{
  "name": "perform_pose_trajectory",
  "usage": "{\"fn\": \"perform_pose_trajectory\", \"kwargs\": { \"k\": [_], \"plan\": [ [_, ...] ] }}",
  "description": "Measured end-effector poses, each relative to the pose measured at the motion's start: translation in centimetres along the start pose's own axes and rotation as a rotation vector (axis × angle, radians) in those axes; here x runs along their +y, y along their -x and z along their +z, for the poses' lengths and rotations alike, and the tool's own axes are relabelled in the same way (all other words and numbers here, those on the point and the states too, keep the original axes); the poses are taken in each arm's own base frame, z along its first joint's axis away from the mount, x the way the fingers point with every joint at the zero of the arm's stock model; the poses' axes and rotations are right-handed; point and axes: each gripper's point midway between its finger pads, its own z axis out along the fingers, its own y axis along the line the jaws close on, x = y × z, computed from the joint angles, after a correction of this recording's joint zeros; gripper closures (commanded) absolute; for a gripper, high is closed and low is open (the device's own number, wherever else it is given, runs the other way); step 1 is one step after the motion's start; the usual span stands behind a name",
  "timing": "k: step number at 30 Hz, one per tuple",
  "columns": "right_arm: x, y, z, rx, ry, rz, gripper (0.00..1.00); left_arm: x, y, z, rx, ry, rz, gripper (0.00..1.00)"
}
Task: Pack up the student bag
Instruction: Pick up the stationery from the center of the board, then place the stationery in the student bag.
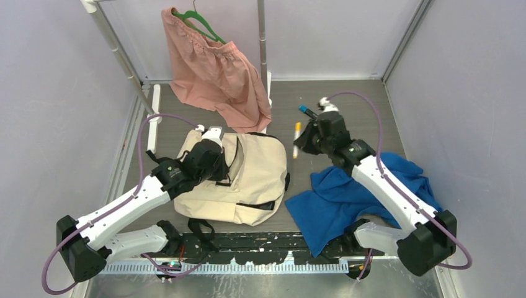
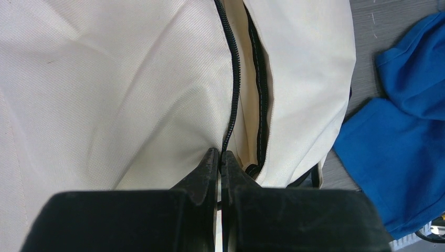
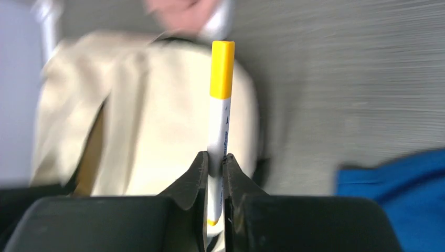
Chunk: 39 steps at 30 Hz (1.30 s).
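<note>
The cream student bag [image 1: 248, 180] lies flat on the table, its black zipper [image 2: 234, 79] open along the top. My left gripper [image 2: 220, 155] is shut on the zipper edge of the bag [image 2: 105, 94] and sits at the bag's upper left in the top view [image 1: 214, 149]. My right gripper [image 3: 215, 157] is shut on a white marker with a yellow cap [image 3: 220, 100]. It holds the marker [image 1: 296, 138] above the table just right of the bag [image 3: 157, 131]; the right gripper [image 1: 304, 141] is next to it.
A blue cloth [image 1: 347, 198] lies crumpled right of the bag, under the right arm. A pink garment on a green hanger [image 1: 214, 71] hangs from a rack at the back. A blue-tipped object [image 1: 306, 110] shows by the right wrist.
</note>
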Motion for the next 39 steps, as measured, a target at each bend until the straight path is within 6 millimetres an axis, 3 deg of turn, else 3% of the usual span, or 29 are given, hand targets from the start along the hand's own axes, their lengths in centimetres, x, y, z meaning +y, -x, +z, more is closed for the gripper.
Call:
{"fn": "perform_pose_trajectory", "kwargs": {
  "k": [3, 5, 8, 12, 21, 26, 34, 39],
  "plan": [
    [6.0, -4.0, -1.9, 0.100, 0.222, -0.095, 0.99, -0.1, 0.1, 0.1, -0.003, -0.003, -0.001, 1.00],
    [8.5, -7.3, -2.7, 0.197, 0.330, -0.134, 0.99, -0.2, 0.2, 0.2, -0.007, -0.006, -0.002, 1.00],
    [10.8, -11.7, -3.5, 0.333, 0.438, -0.161, 0.99, -0.3, 0.3, 0.3, -0.008, -0.006, -0.003, 1.00],
    [12.9, -14.5, -3.6, 0.426, 0.481, -0.176, 0.99, -0.4, 0.3, 0.3, -0.009, -0.011, -0.009, 1.00],
    [18.3, -12.9, -1.4, 0.445, 0.461, -0.015, 0.99, -0.7, 0.8, 0.4, -0.025, -0.020, -0.021, 1.00],
    [18.1, -13.2, 0.4, 0.439, 0.394, 0.060, 0.99, -0.7, 1.0, 0.0, -0.038, -0.029, -0.027, 1.00],
    [16.4, -15.9, 4.0, 0.499, 0.271, 0.095, 0.99, -0.6, 1.0, -0.4, -0.047, -0.039, -0.031, 1.00],
    [17.3, -15.6, 4.6, 0.503, 0.268, 0.093, 0.99, -0.5, 0.3, -0.2, -0.035, -0.049, -0.034, 1.00]
  ]
}}
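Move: Ahead of the pen already pinched in the right hand lies the bag's opening as its goal: about 23 cm to the left, 6 cm back and 8 cm below. The blue marker is some 22 cm ahead, 6 cm right and 17 cm below, while the blue cloth's middle lies 15 cm back, 31 cm right and 16 cm below. From the left hand, holding the bag's zipped edge, the opening is about 3 cm ahead, 4 cm right and 4 cm below. Sweeping some 22 cm left, the right hand carries the yellow-capped pen to the bag's opening, drawing back about 12 cm and swinging counter-clockwise, then coming forward 5 cm and turning partly back. It finally lowers about 6 cm, fingers tipped further down and still shut on the pen. The left hand stays nearly in place, keeping its pinch on the zipped edge. ##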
